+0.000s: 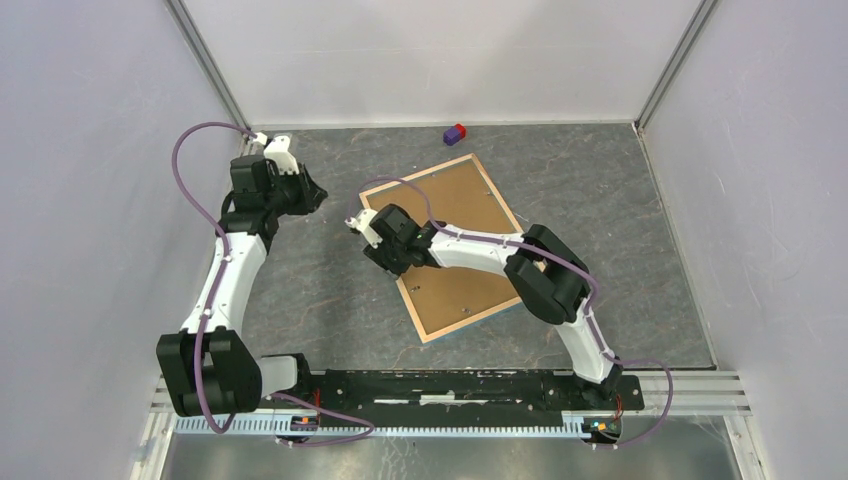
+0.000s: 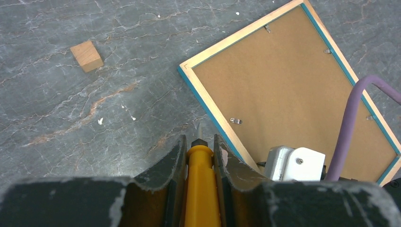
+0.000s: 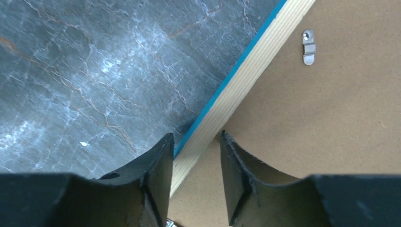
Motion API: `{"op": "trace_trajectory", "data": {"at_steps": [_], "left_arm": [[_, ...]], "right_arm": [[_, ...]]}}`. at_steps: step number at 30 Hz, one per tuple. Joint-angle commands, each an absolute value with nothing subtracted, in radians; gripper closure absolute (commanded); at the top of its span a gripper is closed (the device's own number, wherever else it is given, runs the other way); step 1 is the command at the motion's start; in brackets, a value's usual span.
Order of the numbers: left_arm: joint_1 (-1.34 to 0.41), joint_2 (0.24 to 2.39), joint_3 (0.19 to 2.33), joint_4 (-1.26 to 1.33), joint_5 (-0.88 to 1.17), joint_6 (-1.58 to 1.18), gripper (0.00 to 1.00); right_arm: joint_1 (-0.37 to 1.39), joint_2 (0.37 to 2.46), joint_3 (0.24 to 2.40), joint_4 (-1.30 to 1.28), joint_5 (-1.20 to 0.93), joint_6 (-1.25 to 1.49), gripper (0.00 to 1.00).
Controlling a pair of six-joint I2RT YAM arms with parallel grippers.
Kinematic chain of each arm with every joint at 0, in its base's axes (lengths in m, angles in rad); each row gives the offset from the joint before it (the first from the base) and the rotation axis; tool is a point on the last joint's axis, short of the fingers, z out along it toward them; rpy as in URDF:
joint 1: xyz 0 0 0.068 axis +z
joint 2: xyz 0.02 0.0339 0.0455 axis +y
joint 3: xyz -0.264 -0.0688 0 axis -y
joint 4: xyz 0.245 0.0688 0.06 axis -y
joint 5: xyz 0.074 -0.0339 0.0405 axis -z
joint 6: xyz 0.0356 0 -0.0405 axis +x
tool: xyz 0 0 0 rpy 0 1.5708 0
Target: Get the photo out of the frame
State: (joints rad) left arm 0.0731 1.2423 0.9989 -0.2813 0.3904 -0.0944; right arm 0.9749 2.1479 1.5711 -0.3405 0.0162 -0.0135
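Note:
The frame (image 1: 455,200) lies face down on the table, brown fibreboard back up, with a light wood rim (image 3: 246,80) and a thin blue edge. The photo is hidden under the backing. My right gripper (image 1: 375,255) is at the frame's left side. In the right wrist view it (image 3: 196,137) is open, one finger outside the blue edge and the other on the backing, with the rim between them. My left gripper (image 1: 318,195) hovers left of the frame's far corner. It (image 2: 198,138) is shut on a yellow-handled tool (image 2: 201,179) whose thin metal tip points at the table.
Small metal tabs (image 3: 308,46) hold the backing along the rim. A small wooden cube (image 2: 86,56) lies on the grey table, left of the frame. A purple and red block (image 1: 455,134) sits near the back wall. White walls enclose the table.

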Motion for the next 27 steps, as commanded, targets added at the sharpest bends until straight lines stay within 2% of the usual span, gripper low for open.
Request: {"op": "trace_trajectory", "data": {"at_steps": [1, 5, 8, 13, 21, 27], "left_arm": [[0.084, 1.213, 1.007, -0.234, 0.407, -0.136, 0.98], [0.085, 1.216, 1.018, -0.245, 0.411, -0.132, 0.98], [0.087, 1.223, 1.021, -0.252, 0.408, -0.130, 0.98], [0.087, 1.234, 1.022, -0.254, 0.420, -0.133, 0.98], [0.087, 1.245, 1.030, -0.275, 0.473, -0.110, 0.98], [0.083, 1.241, 1.024, -0.341, 0.544, -0.029, 0.98]], "right_arm": [[0.996, 2.153, 1.498, -0.327, 0.021, 0.016, 0.62], [1.000, 2.135, 1.458, -0.337, 0.003, -0.033, 0.81], [1.000, 2.085, 1.415, -0.353, 0.002, -0.083, 1.00], [1.000, 1.988, 1.326, -0.402, -0.077, -0.163, 1.00], [1.001, 1.758, 1.023, -0.405, -0.253, -0.413, 1.00], [1.000, 1.647, 0.869, -0.451, -0.242, -0.605, 1.00]]}}
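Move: The frame lies face down, and its left rail already passes between the right hand's open fingers, straight below and level with them, within about 1 cm. Along that rail, one metal clip sits about 11 cm ahead and 1 cm left of the hand, another about 3 cm back and 4 cm right. The frame's near corner is roughly 17 cm back and 6 cm right. From the left hand, the gripped stretch lies some 15 cm right, 8 cm back and 19 cm below. The right hand closes its fingers from half open until they pinch the frame's left rail, hardly shifting at first. Then, keeping that grip and staying at table height, it drags the rail with gathering speed back towards the robot and to the right in about equal parts, some 15 cm in all, while the wrist turns roughly 25 degrees counter-clockwise. ##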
